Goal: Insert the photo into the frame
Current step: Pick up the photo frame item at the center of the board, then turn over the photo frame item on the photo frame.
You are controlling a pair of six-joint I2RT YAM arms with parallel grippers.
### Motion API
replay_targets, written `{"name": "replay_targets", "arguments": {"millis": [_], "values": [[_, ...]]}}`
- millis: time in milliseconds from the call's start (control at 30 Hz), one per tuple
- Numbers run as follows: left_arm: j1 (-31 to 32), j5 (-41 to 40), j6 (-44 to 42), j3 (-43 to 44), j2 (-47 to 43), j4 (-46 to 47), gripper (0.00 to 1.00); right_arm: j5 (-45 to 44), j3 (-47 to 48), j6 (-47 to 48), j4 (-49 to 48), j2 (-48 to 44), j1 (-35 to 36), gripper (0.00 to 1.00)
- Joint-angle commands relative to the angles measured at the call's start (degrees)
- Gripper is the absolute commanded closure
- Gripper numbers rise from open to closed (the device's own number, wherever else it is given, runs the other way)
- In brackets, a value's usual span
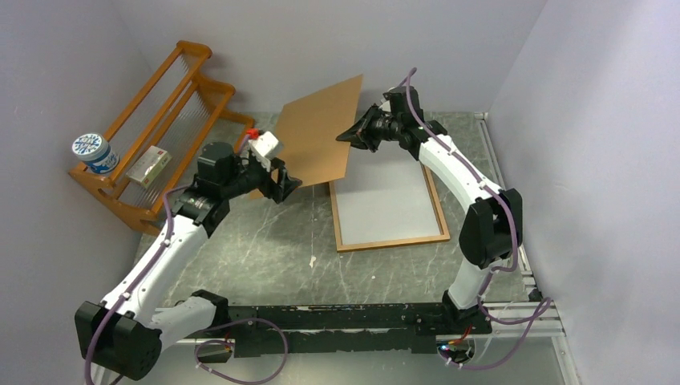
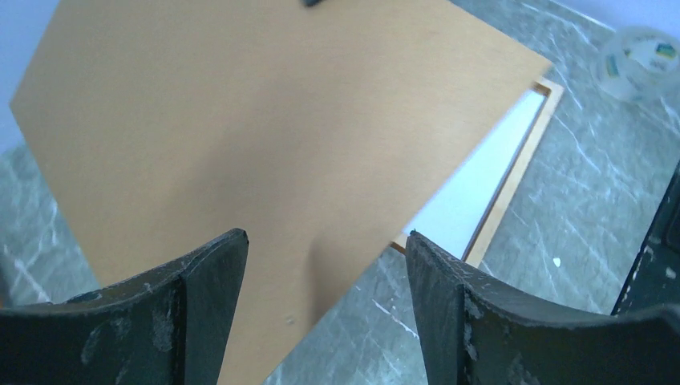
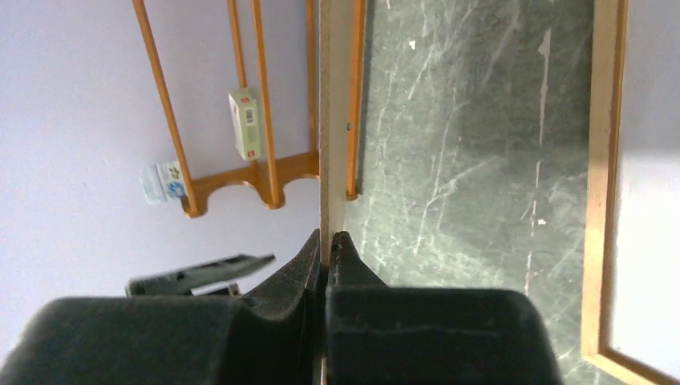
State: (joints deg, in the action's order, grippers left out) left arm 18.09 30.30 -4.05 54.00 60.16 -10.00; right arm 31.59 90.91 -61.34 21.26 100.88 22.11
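My right gripper (image 1: 353,135) is shut on the right edge of a plain brown backing board (image 1: 321,132), which it holds off the table, tilted. In the right wrist view the fingers (image 3: 329,237) pinch the board's thin edge (image 3: 330,120). My left gripper (image 1: 285,186) stands open at the board's lower left corner. In its wrist view the board (image 2: 265,120) fills the space beyond the open fingers (image 2: 327,234), and nothing lies between them. The orange-brown frame (image 1: 393,242) lies flat on the table with a pale sheet inside it. The photo's print is hidden.
An orange wooden rack (image 1: 160,112) stands at the back left, holding a blue-white tin (image 1: 95,152) and a small box (image 1: 149,166). A clear round object (image 2: 637,60) lies beyond the frame rail (image 2: 513,180). Walls close in on the left, back and right.
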Motion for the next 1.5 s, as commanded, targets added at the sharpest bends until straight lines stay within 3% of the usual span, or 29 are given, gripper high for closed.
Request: {"name": "replay_targets", "arguments": {"millis": [0,167,300,467,667,800,900,1000,1133,1233,1333,1467], "values": [[6.48,-2.03,-14.00,0.53,0.02,2.13,0.22,1.65,4.28,-9.07,-1.91,-1.78,-0.98,1.00],[13.24,-9.57,-23.58,0.48,2.24,3.27,0.21,2.64,6.35,-13.45,-1.78,-2.01,-1.09,1.00],[16.71,-19.11,-27.36,-2.93,4.11,13.74,0.26,2.94,6.79,-15.32,-1.28,-3.23,-1.09,1.00],[19.24,-29.72,-31.58,-5.60,6.93,28.56,0.46,3.36,6.32,-17.03,-0.70,-4.80,-1.10,1.00],[20.80,-33.79,-34.76,-6.00,7.71,32.56,0.69,3.19,6.46,-18.42,-0.85,-6.03,-1.01,1.00],[20.94,-35.00,-34.59,-4.31,7.88,30.76,0.97,3.93,6.64,-18.94,-1.77,-6.41,-1.08,0.96],[20.98,-36.04,-33.47,-2.06,8.33,29.48,0.97,6.32,7.50,-19.45,-3.52,-5.69,-1.15,0.94],[20.98,-38.84,-31.75,0.94,9.29,29.77,0.97,8.27,9.00,-20.14,-4.56,-4.57,-1.49,0.82],[20.95,-41.66,-32.25,4.17,11.12,30.47,0.97,9.87,9.32,-22.01,-9.20,-4.14,-2.56,0.46],[20.78,-42.78,-32.80,5.83,12.33,30.83,0.98,10.73,9.44,-22.48,-14.17,-4.43,-3.60,0.24],[20.20,-43.10,-31.56,7.51,13.34,29.90,0.97,10.09,9.22,-20.63,-16.01,-6.04,-5.01,0.13],[16.36,-38.58,-23.87,13.92,14.52,20.06,0.97,8.65,8.83,-14.08,-15.07,-9.34,-7.12,0.10]]}}
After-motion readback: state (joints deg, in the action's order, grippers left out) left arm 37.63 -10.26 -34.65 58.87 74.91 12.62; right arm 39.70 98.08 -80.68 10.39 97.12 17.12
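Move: The backboard hangs tilted from the right fingers, which already pinch its right edge; its middle lies about 13 cm ahead of the empty left hand, 4 cm to its right and some 5 cm lower. From the right hand that middle is roughly 9 cm to the left, 3 cm ahead and 5 cm below. The wooden frame with its white sheet lies on the table, centred about 13 cm right of the right hand, 5 cm back and 25 cm down. Rightward first, then forward, the open left hand swings about 5 cm each way to the backboard's near edge, tipping its fingers upward by some 40 degrees, and closes to pinch the edge. The right hand keeps its hold meanwhile, easing up a little, then opens, lets go of the board and rises clear, while the left carries the board slightly farther forward and up. ##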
